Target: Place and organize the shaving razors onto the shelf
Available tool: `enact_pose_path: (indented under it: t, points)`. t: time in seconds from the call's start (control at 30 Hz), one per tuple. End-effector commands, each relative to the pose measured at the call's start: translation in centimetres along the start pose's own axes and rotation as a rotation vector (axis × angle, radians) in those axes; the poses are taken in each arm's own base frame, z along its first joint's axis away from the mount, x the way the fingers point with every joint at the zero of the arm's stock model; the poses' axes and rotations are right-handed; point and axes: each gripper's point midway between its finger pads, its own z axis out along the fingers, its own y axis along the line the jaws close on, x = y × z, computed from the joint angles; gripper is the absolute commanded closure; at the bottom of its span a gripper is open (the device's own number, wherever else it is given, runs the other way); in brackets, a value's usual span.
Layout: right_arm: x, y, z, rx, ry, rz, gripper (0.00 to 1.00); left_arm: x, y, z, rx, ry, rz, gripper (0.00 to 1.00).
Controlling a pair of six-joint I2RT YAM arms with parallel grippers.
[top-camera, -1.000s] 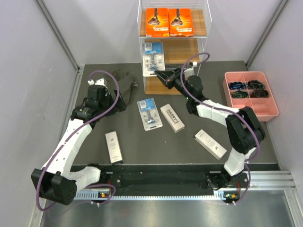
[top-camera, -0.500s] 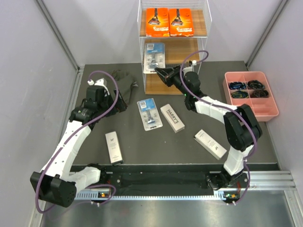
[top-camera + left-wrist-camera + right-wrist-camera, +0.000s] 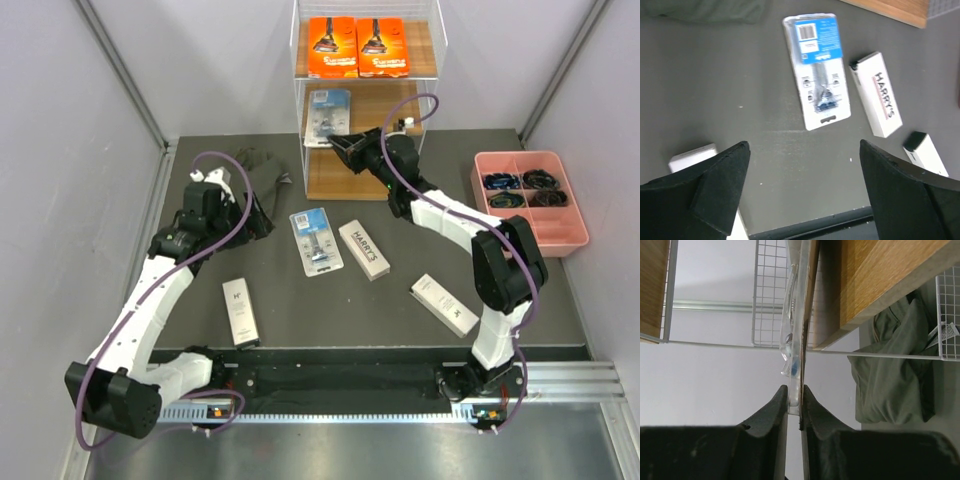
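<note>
My right gripper [image 3: 345, 148] [image 3: 795, 390] is shut on the lower edge of a blue-and-clear blister pack [image 3: 328, 113] [image 3: 796, 330], which leans on the middle tier of the shelf [image 3: 390, 105] [image 3: 880, 280]. Two orange boxes [image 3: 332, 47] [image 3: 383, 47] stand side by side on the top tier. A second blister pack [image 3: 316, 240] [image 3: 817, 70] lies flat on the mat. Beside it lies a white HARRY'S box [image 3: 364, 249] [image 3: 877, 92]. Two more white boxes [image 3: 240, 312] [image 3: 444, 303] lie nearer the front. My left gripper [image 3: 258, 215] [image 3: 804, 147] hovers open above the mat, left of the packs, holding nothing.
A pink compartmented tray [image 3: 575, 235] with dark items sits at the right. A crumpled green cloth [image 3: 262, 170] [image 3: 895, 380] lies left of the shelf's foot. Grey walls close in both sides.
The right gripper has pushed the blister pack up and further back onto the middle tier. The left arm has shifted slightly forward and right.
</note>
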Motion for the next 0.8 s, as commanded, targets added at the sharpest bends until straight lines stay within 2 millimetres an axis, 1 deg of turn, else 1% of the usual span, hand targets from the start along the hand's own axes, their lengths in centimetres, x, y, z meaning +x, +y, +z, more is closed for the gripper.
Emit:
enact_pose_path:
  t: [0.0, 0.07, 0.1, 0.13, 0.17, 0.2, 0.23, 0.27, 0.3, 0.33, 0.37, 0.4, 0.43, 0.47, 0.5, 0.53, 0.57, 0.6, 0.63, 0.67, 0.7, 0.73, 0.77]
  points:
    - [-1.0, 2.4, 0.4, -0.054, -0.009, 0.002, 0.87, -2.0, -3.6, -0.2, 0.174, -0.064, 0.009, 0.15]
    - [-1.1, 2.3, 0.4, -0.055, -0.01, 0.002, 0.85, -3.1, -5.4, 0.2, 0.25, -0.076, 0.023, 0.24]
    - [-1.1, 2.4, 0.4, -0.057, -0.006, 0.003, 0.84, -3.5, -5.9, 0.3, 0.273, -0.082, 0.03, 0.34]
    - [-1.1, 2.4, 0.5, -0.058, -0.003, 0.003, 0.8, -4.1, -6.5, 0.9, 0.292, -0.09, 0.04, 0.42]
    - [-1.2, 2.4, 0.5, -0.058, -0.001, 0.004, 0.78, -4.6, -7.3, 0.8, 0.328, -0.093, 0.055, 0.48]
    - [-1.2, 2.4, 0.5, -0.056, -0.001, 0.003, 0.76, -5.0, -7.7, 1.0, 0.34, -0.096, 0.065, 0.65]
    - [-1.2, 2.3, 0.5, -0.053, -0.001, 0.003, 0.72, -5.4, -8.4, 1.7, 0.359, -0.1, 0.079, 0.72]
    - [-1.4, 2.4, 0.5, -0.055, -0.001, 0.001, 0.71, -6.1, -9.1, 1.6, 0.377, -0.116, 0.096, 0.82]
    - [-1.5, 2.3, 0.6, -0.052, 0.001, 0.001, 0.69, -6.3, -9.5, 2.4, 0.38, -0.113, 0.104, 0.95]
    - [-1.3, 2.4, 0.6, -0.053, 0.006, 0.001, 0.67, -6.4, -10.2, 2.7, 0.394, -0.12, 0.12, 1.0]
    - [-1.5, 2.4, 0.6, -0.054, 0.005, 0.001, 0.66, -7.5, -11.0, 2.7, 0.408, -0.158, 0.143, 1.0]
    - [-1.6, 2.3, 0.6, -0.051, 0.007, 0.001, 0.64, -7.6, -11.4, 3.5, 0.408, -0.16, 0.155, 1.0]
    - [-1.6, 2.2, 0.7, -0.047, 0.009, 0.002, 0.62, -8.0, -12.7, 3.4, 0.431, -0.175, 0.178, 1.0]
    - [-1.6, 2.5, 0.7, -0.052, 0.013, 0.001, 0.62, -8.5, -13.4, 3.7, 0.441, -0.196, 0.202, 1.0]
    - [-1.7, 2.4, 0.7, -0.049, 0.015, 0.0, 0.61, -8.5, -13.6, 4.6, 0.431, -0.196, 0.214, 1.0]
    - [-1.7, 2.3, 0.7, -0.045, 0.016, 0.002, 0.6, -8.2, -14.5, 4.9, 0.448, -0.194, 0.237, 1.0]
    - [-1.6, 2.4, 0.7, -0.048, 0.022, 0.001, 0.6, -8.7, -15.3, 4.9, 0.456, -0.216, 0.267, 1.0]
    - [-1.7, 2.3, 0.8, -0.044, 0.024, 0.002, 0.59, -8.8, -15.6, 5.9, 0.446, -0.225, 0.282, 1.0]
    - [-1.7, 2.2, 0.8, -0.04, 0.026, 0.001, 0.58, -8.6, -16.2, 6.2, 0.454, -0.226, 0.3, 1.0]
    - [-1.6, 2.2, 0.9, -0.041, 0.033, 0.001, 0.58, -8.9, -16.7, 6.3, 0.458, -0.239, 0.319, 1.0]
    - [-1.7, 2.1, 0.9, -0.039, 0.035, 0.001, 0.58, -8.8, -16.9, 7.1, 0.455, -0.238, 0.329, 1.0]
    - [-1.6, 2.1, 0.9, -0.04, 0.04, 0.001, 0.56, -8.9, -17.6, 7.1, 0.465, -0.248, 0.344, 1.0]
    - [-1.6, 2.2, 0.8, -0.042, 0.046, 0.003, 0.56, -8.9, -17.8, 7.5, 0.461, -0.255, 0.369, 1.0]
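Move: The blister pack is held by its near end at the middle shelf's front edge, its middle roughly 8 cm ahead of the right hand and 1 cm left. An orange box stands on the shelf above, about 11 cm ahead of that hand and 20 cm higher. From the left hand the pack is some 26 cm ahead, 16 cm right and 8 cm up; the other blister pack lies on the table 5 cm ahead, 13 cm right and 18 cm below. The pack is let go at the shelf edge as the right fingers open to nearly half, that hand staying almost in place around its near end and easing about 1 cm forward. Meanwhile the empty left hand sweeps some 14 cm right, 10 cm forward and 5 cm up towards the pack, turning about 20 degrees clockwise, its tips lifting and its wide-open fingers shutting fully on nothing. ##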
